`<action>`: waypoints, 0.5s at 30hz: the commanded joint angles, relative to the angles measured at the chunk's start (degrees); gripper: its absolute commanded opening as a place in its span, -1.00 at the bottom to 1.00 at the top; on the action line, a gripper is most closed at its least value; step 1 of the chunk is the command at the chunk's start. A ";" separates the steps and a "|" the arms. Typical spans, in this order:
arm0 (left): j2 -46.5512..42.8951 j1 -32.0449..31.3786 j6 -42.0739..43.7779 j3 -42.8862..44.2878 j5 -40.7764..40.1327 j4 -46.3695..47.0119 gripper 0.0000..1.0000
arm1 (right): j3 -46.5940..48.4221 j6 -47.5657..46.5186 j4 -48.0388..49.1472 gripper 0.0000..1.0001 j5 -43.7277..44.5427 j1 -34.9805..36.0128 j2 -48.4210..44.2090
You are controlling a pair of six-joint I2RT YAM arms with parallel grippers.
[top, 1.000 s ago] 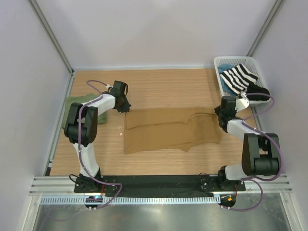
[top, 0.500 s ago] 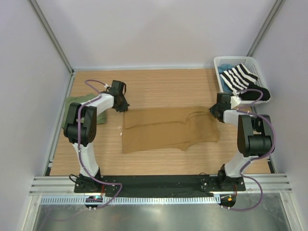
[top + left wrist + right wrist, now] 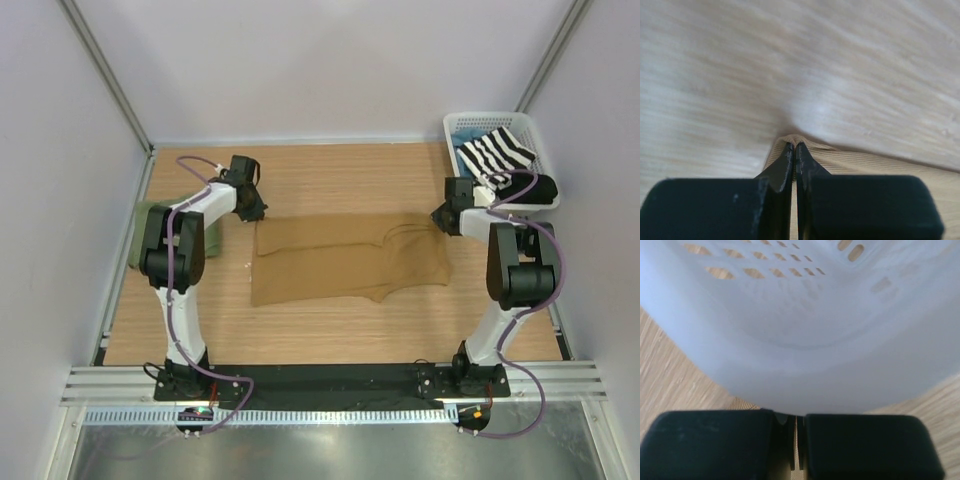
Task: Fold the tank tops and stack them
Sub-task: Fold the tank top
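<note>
The tan-brown tank top [image 3: 345,258] lies spread across the middle of the table. My left gripper [image 3: 256,213] is shut on its far left corner; the left wrist view shows ribbed tan cloth [image 3: 790,137] pinched between the fingertips. My right gripper [image 3: 440,221] is shut on its far right corner, with tan cloth [image 3: 742,403] showing beside the pads, right against the white basket wall [image 3: 805,340]. The olive green tank top [image 3: 150,215] lies folded at the left table edge, partly hidden by my left arm.
The white basket [image 3: 462,126] stands at the back right, holding the black-and-white striped garment [image 3: 495,155] and a black garment [image 3: 530,187]. Grey walls and metal posts enclose the table on three sides.
Both grippers have moved toward the far side, dragging the tan top's far edge with them. The right gripper has come up close against the basket.
</note>
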 commanded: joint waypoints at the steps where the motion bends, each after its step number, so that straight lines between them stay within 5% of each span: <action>1: 2.99 1.26 1.58 5.92 -0.82 -0.93 -1.00 | 5.13 0.68 -1.91 -0.98 0.00 -0.26 5.10; 4: 5.02 1.44 1.58 9.97 0.14 -2.69 -0.99 | 8.39 0.94 -2.17 -0.97 -1.41 -0.26 7.48; 7: 1.08 1.53 1.06 6.65 0.41 -0.33 -0.63 | 9.10 -0.20 -2.44 -0.91 -1.77 0.18 4.94; 11: -6.57 1.35 -0.44 0.32 0.32 3.02 -0.11 | 6.73 -1.34 -2.79 -0.46 -1.67 0.71 -2.09; 15: -17.52 0.57 -0.62 -6.18 0.15 2.85 0.11 | 2.08 -4.58 -3.93 -0.30 -3.34 2.10 -10.26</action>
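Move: Each hand still grips a far corner of the brown tank top, just above the table. Its middle lies about 12 cm back and 22 cm to the right of the left hand, and some 10 cm back and 23 cm to the left of the right hand. The folded green tank top lies around 22 cm left and 5 cm back of the left hand; the white basket's middle is roughly 15 cm ahead and 16 cm to the right of the right hand. Both hands, still pinching the brown tank top's far corners, drag it a little forward: the left by about 3 cm, the right by some 2 cm while drifting leftward. Then the fingers open to let go and both hands rise roughly 4 cm off the cloth, the left drawing back over it as it climbs, the right backing off only slightly beside the basket. ##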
